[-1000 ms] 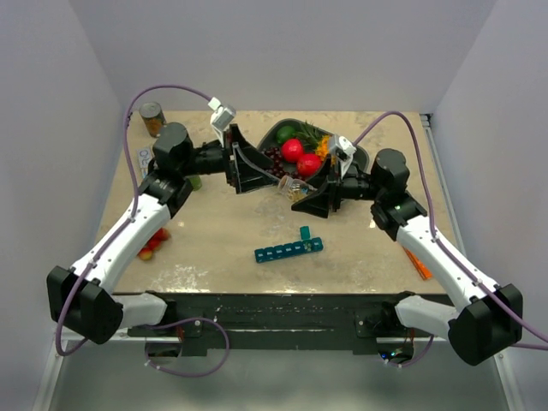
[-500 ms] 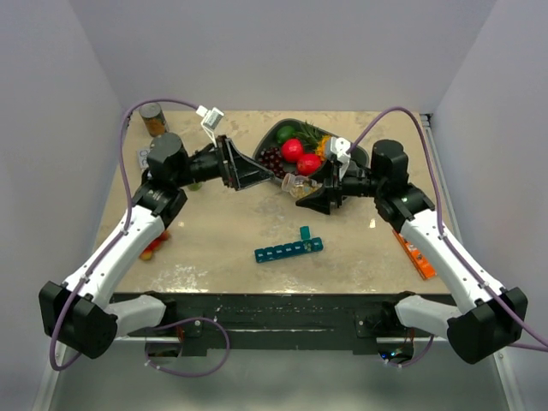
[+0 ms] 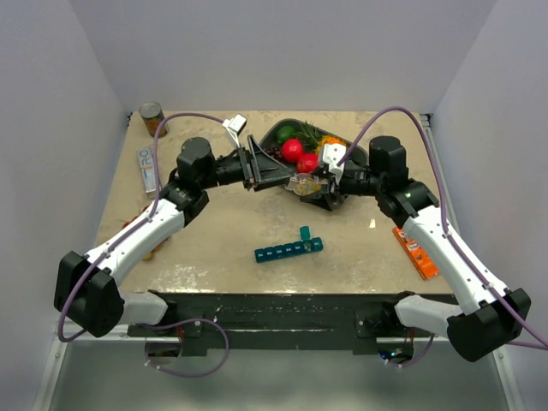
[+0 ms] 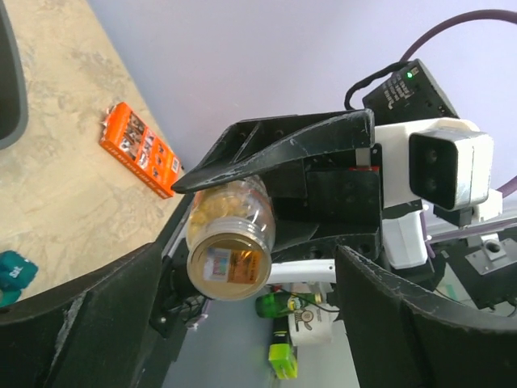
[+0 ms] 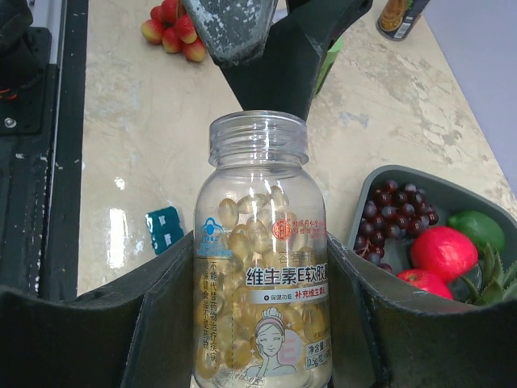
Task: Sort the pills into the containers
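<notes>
A small clear bottle (image 5: 262, 267) of tan-yellow pills (image 5: 242, 238) sits between the fingers of my right gripper (image 5: 260, 259), which is shut on its body. It is held in the air near the fruit tray, bottle (image 3: 301, 182) and right gripper (image 3: 315, 185). The bottle's threaded neck points at my left gripper (image 3: 285, 171), whose fingers (image 5: 234, 32) stand just beyond it. In the left wrist view the bottle's round end (image 4: 230, 263) faces the camera between the wide-open left jaws. The teal containers strip (image 3: 288, 249) lies on the table in front, one lid raised.
A grey tray (image 3: 364, 156) with red fruit, dark grapes and a lime stands at the back. An orange box (image 3: 414, 252) lies to the right, a can (image 3: 152, 118) at the back left corner, a white box (image 3: 147, 167) at the left and small red fruits (image 5: 174, 28) near the left arm.
My left gripper has swung right and closed in on the bottle's neck, its jaws narrowing slightly. The right gripper has shifted a little away from it, still holding the bottle.
</notes>
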{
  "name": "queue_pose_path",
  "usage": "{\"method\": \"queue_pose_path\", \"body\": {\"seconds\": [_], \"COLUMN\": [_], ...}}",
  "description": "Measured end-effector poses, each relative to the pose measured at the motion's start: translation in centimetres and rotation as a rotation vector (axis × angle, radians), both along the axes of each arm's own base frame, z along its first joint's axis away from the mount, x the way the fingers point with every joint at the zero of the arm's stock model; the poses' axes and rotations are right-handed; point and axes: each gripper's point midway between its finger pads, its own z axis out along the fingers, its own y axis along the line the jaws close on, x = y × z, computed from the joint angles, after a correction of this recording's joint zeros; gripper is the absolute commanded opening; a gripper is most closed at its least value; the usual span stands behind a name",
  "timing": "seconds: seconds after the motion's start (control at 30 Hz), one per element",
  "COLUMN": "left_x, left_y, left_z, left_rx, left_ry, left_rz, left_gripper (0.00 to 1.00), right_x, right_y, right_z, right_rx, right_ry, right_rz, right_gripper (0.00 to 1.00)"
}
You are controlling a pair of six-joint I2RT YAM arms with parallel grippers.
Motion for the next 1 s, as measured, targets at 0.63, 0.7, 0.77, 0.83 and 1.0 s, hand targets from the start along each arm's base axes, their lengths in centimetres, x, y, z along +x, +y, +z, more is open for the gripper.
{"method": "queue_pose_path", "body": {"seconds": [0.63,0.7,0.77,0.83,1.0], "left_x": [-0.1,-0.2,-0.5,-0.9,-2.5], "left_y": [-1.6,-1.6,-1.6,-1.5,-0.9], "left_z": [-0.8,-0.9,-1.1,-1.1,-1.0], "left_rx": [0.032,0.046,0.067,0.098,0.127], "left_ry": [-0.012,-0.065,-0.133,-0.243,-0.571], "left_rz": [-0.075,-0.104,-0.14,-0.189,-0.308], "left_gripper": [0.2,0.2,0.2,0.21,0.4], "right_x": [0.0,-0.2,-0.6,-1.2,-3.5], "right_y": [0.0,0.1,0.3,0.7,1.9], "right_z": [-0.3,-0.4,-0.6,-0.9,-1.1], "right_rx": [0.02,0.043,0.076,0.12,0.292], "right_ry": [0.055,0.093,0.149,0.225,0.465], "right_rz": [-0.03,-0.032,-0.031,-0.027,0.035], "right_gripper": [0.0,0.0,0.0,0.0,0.0]}}
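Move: The lid of the bottle already held in my right hand is about 3 cm to the right of my open left hand and 1 cm below it; from my right hand it sits some 6 cm left, 1 cm ahead and 1 cm lower. From my left hand, the fruit tray lies roughly 13 cm ahead and 6 cm right, and the teal pill box about 10 cm back and 3 cm right, both some 20 cm below. My left hand eases about 1.5 cm right and slightly down over the lid, and its fingers close to pinch the rim. Then I counter-twist: seen from the left-hand side, my left hand rolls the lid clockwise some 35 degrees while my right, keeping its grip, rolls the bottle about 30 degrees counter-clockwise, both drawing back roughly 3 cm. ##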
